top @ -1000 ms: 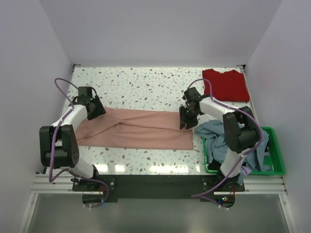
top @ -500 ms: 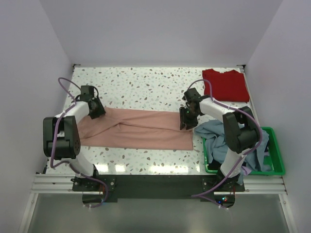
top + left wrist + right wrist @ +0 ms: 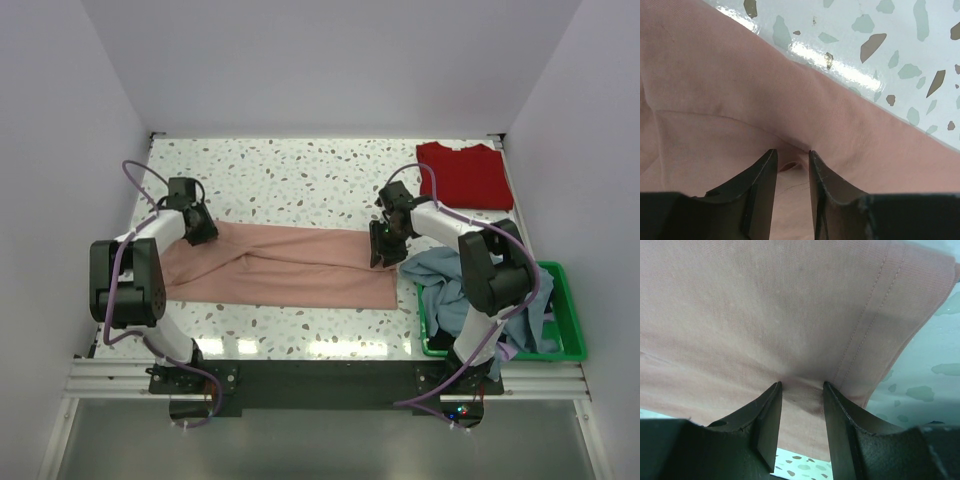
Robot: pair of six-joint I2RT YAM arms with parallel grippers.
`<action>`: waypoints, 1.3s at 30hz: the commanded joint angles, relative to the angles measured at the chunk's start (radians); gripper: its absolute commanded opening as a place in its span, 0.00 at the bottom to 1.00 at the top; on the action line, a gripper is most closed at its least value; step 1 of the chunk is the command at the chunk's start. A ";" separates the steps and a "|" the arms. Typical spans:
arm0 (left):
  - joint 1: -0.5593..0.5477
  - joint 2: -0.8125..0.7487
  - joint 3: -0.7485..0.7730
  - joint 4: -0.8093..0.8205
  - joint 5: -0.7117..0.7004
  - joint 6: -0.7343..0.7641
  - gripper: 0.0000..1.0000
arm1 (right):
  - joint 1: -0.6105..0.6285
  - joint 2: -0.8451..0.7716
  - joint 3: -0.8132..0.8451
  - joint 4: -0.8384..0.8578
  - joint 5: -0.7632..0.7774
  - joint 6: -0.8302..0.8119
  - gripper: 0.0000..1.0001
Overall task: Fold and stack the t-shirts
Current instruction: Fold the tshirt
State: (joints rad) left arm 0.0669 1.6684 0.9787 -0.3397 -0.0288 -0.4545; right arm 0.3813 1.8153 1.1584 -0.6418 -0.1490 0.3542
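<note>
The salmon-pink t-shirt [image 3: 290, 265] lies folded into a long band across the table's middle. My left gripper [image 3: 200, 232] is down on its far left corner, and the left wrist view shows the jaws [image 3: 792, 157] nearly closed with a pucker of pink cloth [image 3: 715, 100] pinched between them. My right gripper [image 3: 378, 250] is down on the shirt's right end by the hem; its jaws [image 3: 801, 387] are part open over the pink cloth [image 3: 765, 300]. A folded deep red t-shirt [image 3: 465, 175] lies at the far right corner.
A green basket [image 3: 565, 300] stands at the near right, holding light blue-grey shirts [image 3: 440, 270] that spill over its left rim onto the table. The speckled tabletop [image 3: 290, 180] shows behind the pink shirt. White walls close in the table.
My left gripper has shifted slightly down on the shirt's corner over the last second. The right gripper and the shirt have barely moved.
</note>
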 commanded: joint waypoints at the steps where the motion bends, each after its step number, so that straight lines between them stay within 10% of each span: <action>1: -0.009 -0.007 -0.009 0.042 0.012 -0.012 0.35 | 0.005 0.032 0.004 0.005 0.023 -0.009 0.42; 8: -0.019 0.005 -0.015 0.042 0.021 -0.010 0.23 | 0.007 0.032 0.006 0.002 0.026 -0.008 0.42; 12: -0.026 -0.013 -0.015 0.038 0.021 -0.012 0.00 | 0.007 0.033 0.009 0.004 0.026 -0.008 0.42; 39: -0.167 -0.447 -0.295 -0.093 0.003 -0.239 0.00 | 0.010 0.064 0.044 -0.001 0.014 -0.012 0.42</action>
State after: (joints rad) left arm -0.0891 1.2682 0.6922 -0.4129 -0.0078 -0.6388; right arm 0.3813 1.8446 1.1931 -0.6712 -0.1493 0.3542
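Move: The bit of pink t-shirt upper layer that the left fingers will pinch lies right under them, about 1 cm to their right and barely 1 cm below. Some 9 cm right and 5 cm back of that hand the slanting fold edge ends in a crease, and the shirt's near edge runs about 17 cm straight back. From the right hand the pinch spot is some 45 cm left and 7 cm ahead, and the shirt's right end is 5 cm to its right, level with it. The left hand, low on the pink t-shirt, shuts its part-open fingers on the upper layer while easing about 1 cm to the right, then lifts some 3 cm and draws the pinched cloth back about 8 cm and right about 5 cm towards the near edge, sinking a centimetre on the way and tilting slightly. The right hand stays where it is, its half-open fingertips still resting on the shirt's right end. ##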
